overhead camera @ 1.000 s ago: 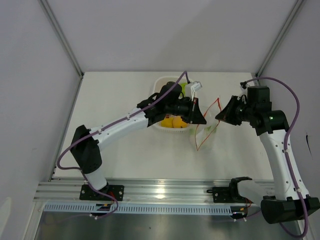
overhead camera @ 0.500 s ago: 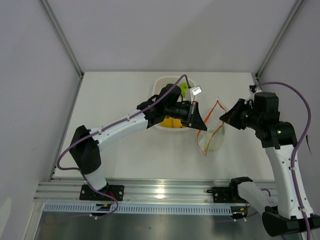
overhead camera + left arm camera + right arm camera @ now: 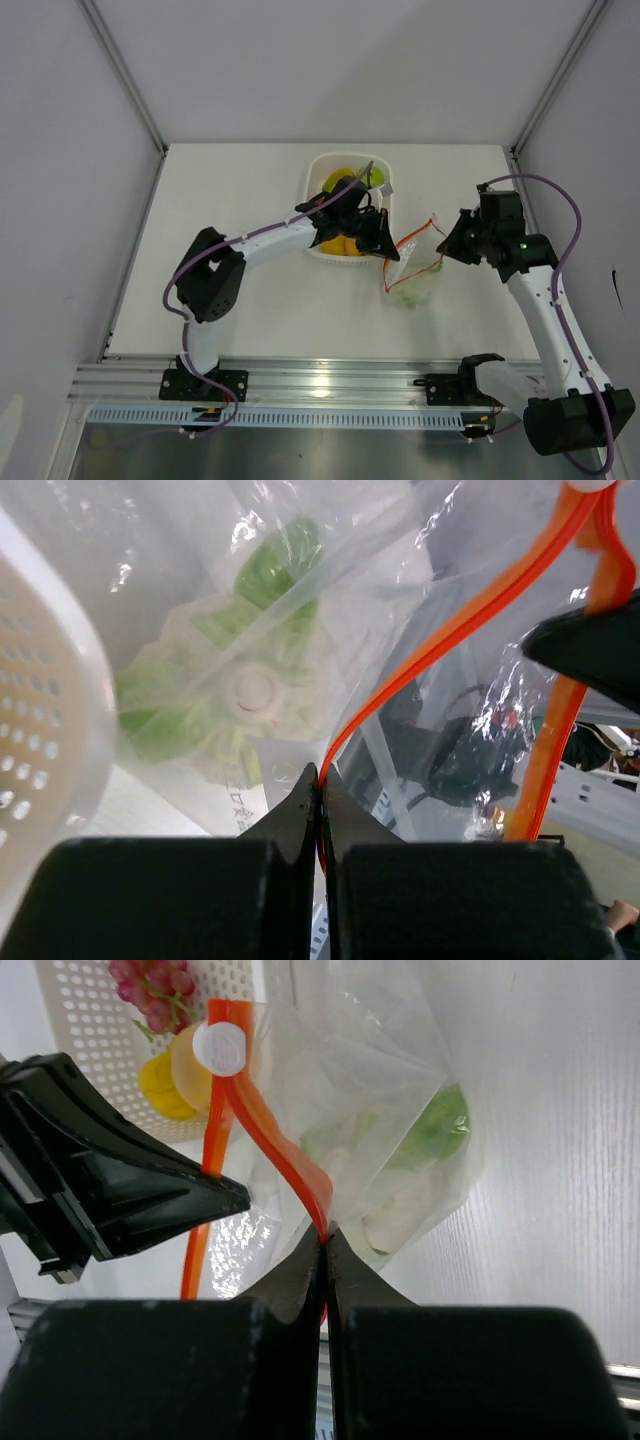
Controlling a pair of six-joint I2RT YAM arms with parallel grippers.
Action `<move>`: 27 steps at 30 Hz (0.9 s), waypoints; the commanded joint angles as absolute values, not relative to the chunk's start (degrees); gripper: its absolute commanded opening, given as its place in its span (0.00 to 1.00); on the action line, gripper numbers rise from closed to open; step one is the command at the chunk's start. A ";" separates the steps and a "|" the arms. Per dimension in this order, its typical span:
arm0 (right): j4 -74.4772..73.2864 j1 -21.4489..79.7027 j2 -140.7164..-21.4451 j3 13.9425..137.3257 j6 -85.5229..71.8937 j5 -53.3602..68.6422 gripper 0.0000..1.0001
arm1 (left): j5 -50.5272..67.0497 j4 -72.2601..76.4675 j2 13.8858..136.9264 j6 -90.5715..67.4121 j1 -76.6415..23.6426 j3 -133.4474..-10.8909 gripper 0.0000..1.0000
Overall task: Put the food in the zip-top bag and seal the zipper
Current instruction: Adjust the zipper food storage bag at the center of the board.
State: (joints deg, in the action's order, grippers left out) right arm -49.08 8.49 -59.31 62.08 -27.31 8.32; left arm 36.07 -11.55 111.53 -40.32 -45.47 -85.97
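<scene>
The clear zip-top bag [image 3: 407,287] hangs between both grippers just right of the basket. Inside it lies a white and green cauliflower [image 3: 240,690], which also shows through the plastic in the right wrist view [image 3: 420,1155]. My left gripper [image 3: 386,252] is shut on the orange-red zipper [image 3: 450,630] at one side of the mouth. My right gripper [image 3: 446,240] is shut on the zipper [image 3: 265,1130] at the other side. The mouth gapes a little between them. Red grapes [image 3: 150,980], yellow fruit [image 3: 165,1085] and a green apple [image 3: 376,178] lie in the basket.
The white perforated basket [image 3: 312,180] stands at the back centre, under the left forearm and touching the bag's left side. A white round tab [image 3: 220,1047] sits on the zipper's end. White walls close the table at left, right and back.
Both grippers have come lower with the bag. Its mouth is no narrower than before. The left arm's elbow has swung in toward the basket.
</scene>
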 commanded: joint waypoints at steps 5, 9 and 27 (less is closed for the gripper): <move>-51.24 10.20 -50.46 73.40 -25.84 1.94 0.00 | 35.34 -11.61 98.27 -38.49 -45.97 -91.41 0.01; -49.40 9.67 -47.64 66.64 -24.44 0.18 0.00 | 34.10 -7.65 100.97 -40.61 -44.39 -83.68 0.01; -51.33 7.38 -49.40 67.94 -17.93 -4.57 0.00 | 27.52 -5.80 98.89 -34.91 -50.09 -82.97 0.01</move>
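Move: Both shut hands already hold the zipper bag by its orange rim. The cauliflower in the bag lies about 5 cm to the left hand's right, 6 cm back and 12 cm below; from the right hand it is some 6 cm left, 6 cm back and 14 cm below. The basket's middle is roughly 11 cm left of the left hand, 12 cm ahead and 12 cm below, with an orange about 9 cm left, 2 cm ahead and 12 cm below. Still pinching the zipper, both hands jerk up about 10 cm, sink halfway, rise again, the right easing rightward. ##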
